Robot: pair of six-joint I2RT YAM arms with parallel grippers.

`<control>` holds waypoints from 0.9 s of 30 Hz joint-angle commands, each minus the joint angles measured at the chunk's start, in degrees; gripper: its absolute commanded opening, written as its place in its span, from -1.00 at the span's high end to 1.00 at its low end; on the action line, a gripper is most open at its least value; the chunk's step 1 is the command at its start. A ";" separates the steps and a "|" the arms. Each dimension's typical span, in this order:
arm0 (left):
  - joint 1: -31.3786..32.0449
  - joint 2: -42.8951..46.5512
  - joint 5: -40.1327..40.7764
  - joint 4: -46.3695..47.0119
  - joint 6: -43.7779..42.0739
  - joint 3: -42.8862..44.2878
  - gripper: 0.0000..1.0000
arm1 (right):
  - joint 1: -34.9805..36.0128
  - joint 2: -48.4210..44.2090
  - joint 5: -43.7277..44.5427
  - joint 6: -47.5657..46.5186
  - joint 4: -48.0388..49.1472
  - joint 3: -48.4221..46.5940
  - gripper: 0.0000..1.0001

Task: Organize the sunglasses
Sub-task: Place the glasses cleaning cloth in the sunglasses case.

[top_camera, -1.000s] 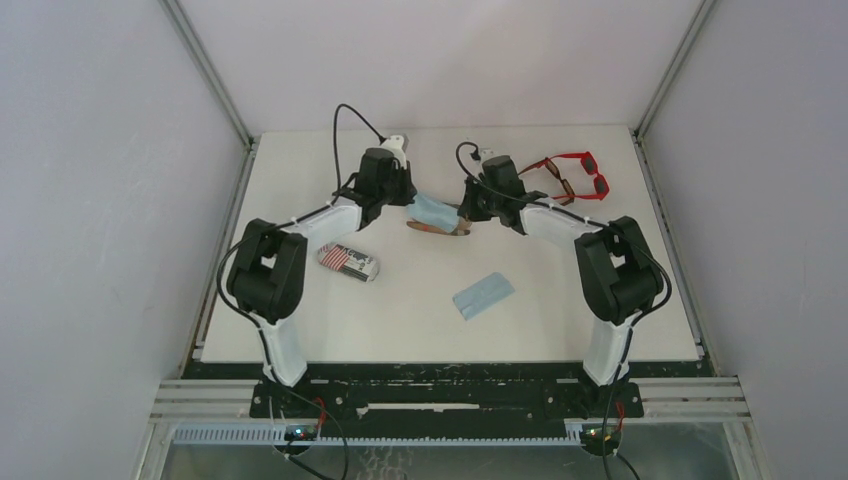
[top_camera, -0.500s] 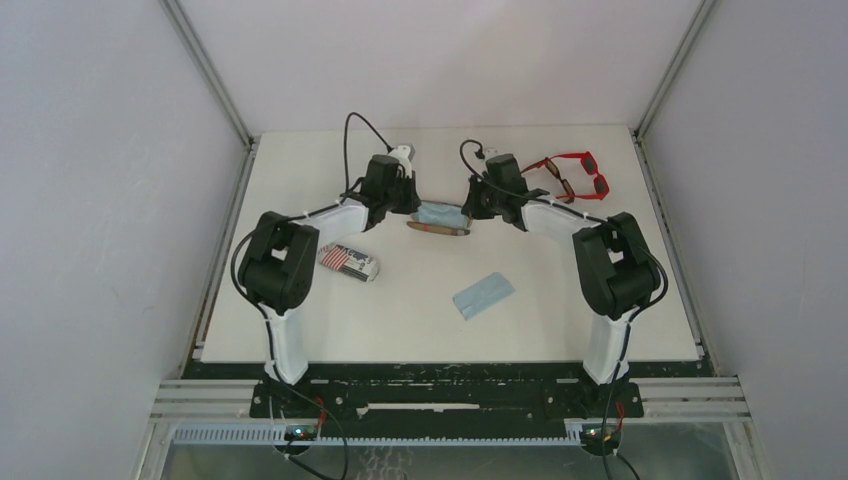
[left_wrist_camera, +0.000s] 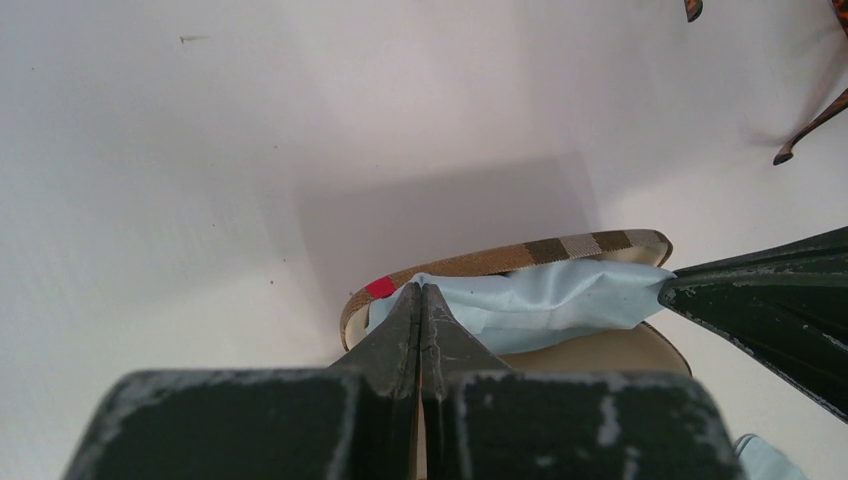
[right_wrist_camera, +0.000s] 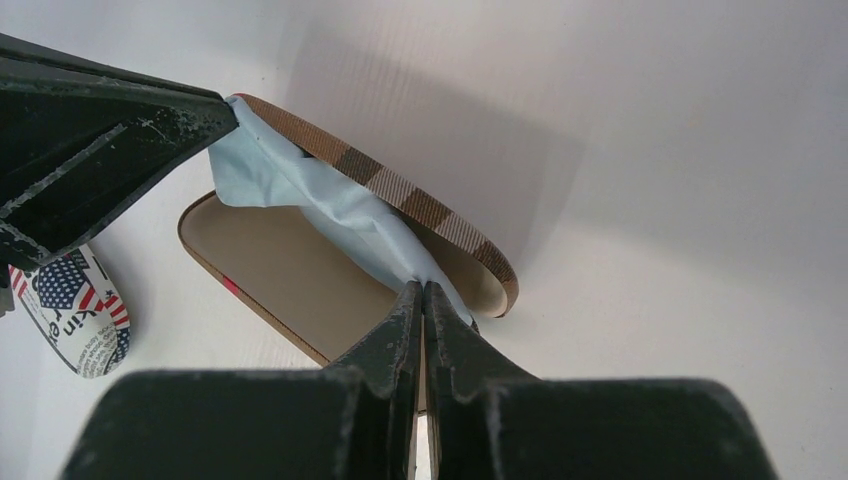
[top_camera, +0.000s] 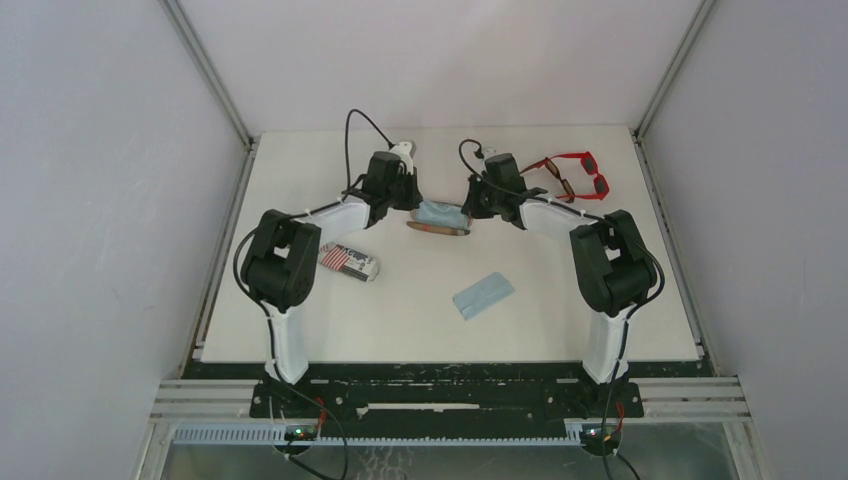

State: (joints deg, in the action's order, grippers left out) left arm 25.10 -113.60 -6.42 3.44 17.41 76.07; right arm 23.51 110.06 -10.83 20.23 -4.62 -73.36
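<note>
The sunglasses lie at the back right: a red pair (top_camera: 586, 166) and, just nearer, a slim dark brown pair (top_camera: 562, 186), whose temple tip (left_wrist_camera: 810, 128) shows in the left wrist view. Both are apart from the grippers. A light blue cloth (top_camera: 441, 213) (left_wrist_camera: 550, 305) (right_wrist_camera: 320, 205) sags in folds in an open brown check case (top_camera: 438, 229) (left_wrist_camera: 520, 257) (right_wrist_camera: 290, 280). My left gripper (top_camera: 416, 207) (left_wrist_camera: 420, 290) is shut on the cloth's left end. My right gripper (top_camera: 468, 209) (right_wrist_camera: 422, 288) is shut on its right end.
A flag-print oval case (top_camera: 348, 262) (right_wrist_camera: 75, 310) lies to the left, by the left arm's elbow. A second light blue cloth (top_camera: 483, 295) lies folded nearer the table's front. Metal frame posts stand at the table's back corners.
A second ago the cloth hung bunched between the grippers; the left one then shifted right and slightly toward the front, and the cloth now sags in folds in the case. Nothing has visibly moved in the last half second.
</note>
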 commanded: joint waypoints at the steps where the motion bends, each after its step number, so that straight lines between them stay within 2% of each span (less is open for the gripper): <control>1: -0.14 -0.76 -0.22 1.25 -0.85 4.17 1.00 | -0.64 -0.02 0.78 -1.46 0.03 -2.23 1.00; 8: -0.23 -0.99 -0.36 0.75 -1.06 4.59 0.99 | -0.78 -0.33 1.65 -2.03 -0.04 -2.22 0.99; 27: -0.93 -0.23 0.84 1.30 1.67 1.55 0.47 | -0.90 -2.13 2.81 -3.14 -0.90 -2.23 0.51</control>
State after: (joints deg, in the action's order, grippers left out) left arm 24.56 -114.72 -6.20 3.27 18.37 77.43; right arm 23.20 110.06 -9.06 18.70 -6.22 -73.45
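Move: Each hand holds one upper corner of the cleaning cloth over the open brown sunglasses case. The case's middle is about 3 cm back, 5 cm right and 3 cm below the left hand. From the right hand, the case is some 5 cm left, 2 cm back and 3 cm down. The second cloth lies about 16 cm back and 3 cm right of the right hand; the flag-patterned case lies 14 cm left and 11 cm back of the left hand. Both grippers release their pinch on the cloth's corners at the case's far rim, the fingers parting to about a quarter open. Beforehand the left hand eases barely half a centimetre forward and then nearly stops; the right drifts about 1 cm to its right and a touch down, rolling only slightly, while its fingers open. ##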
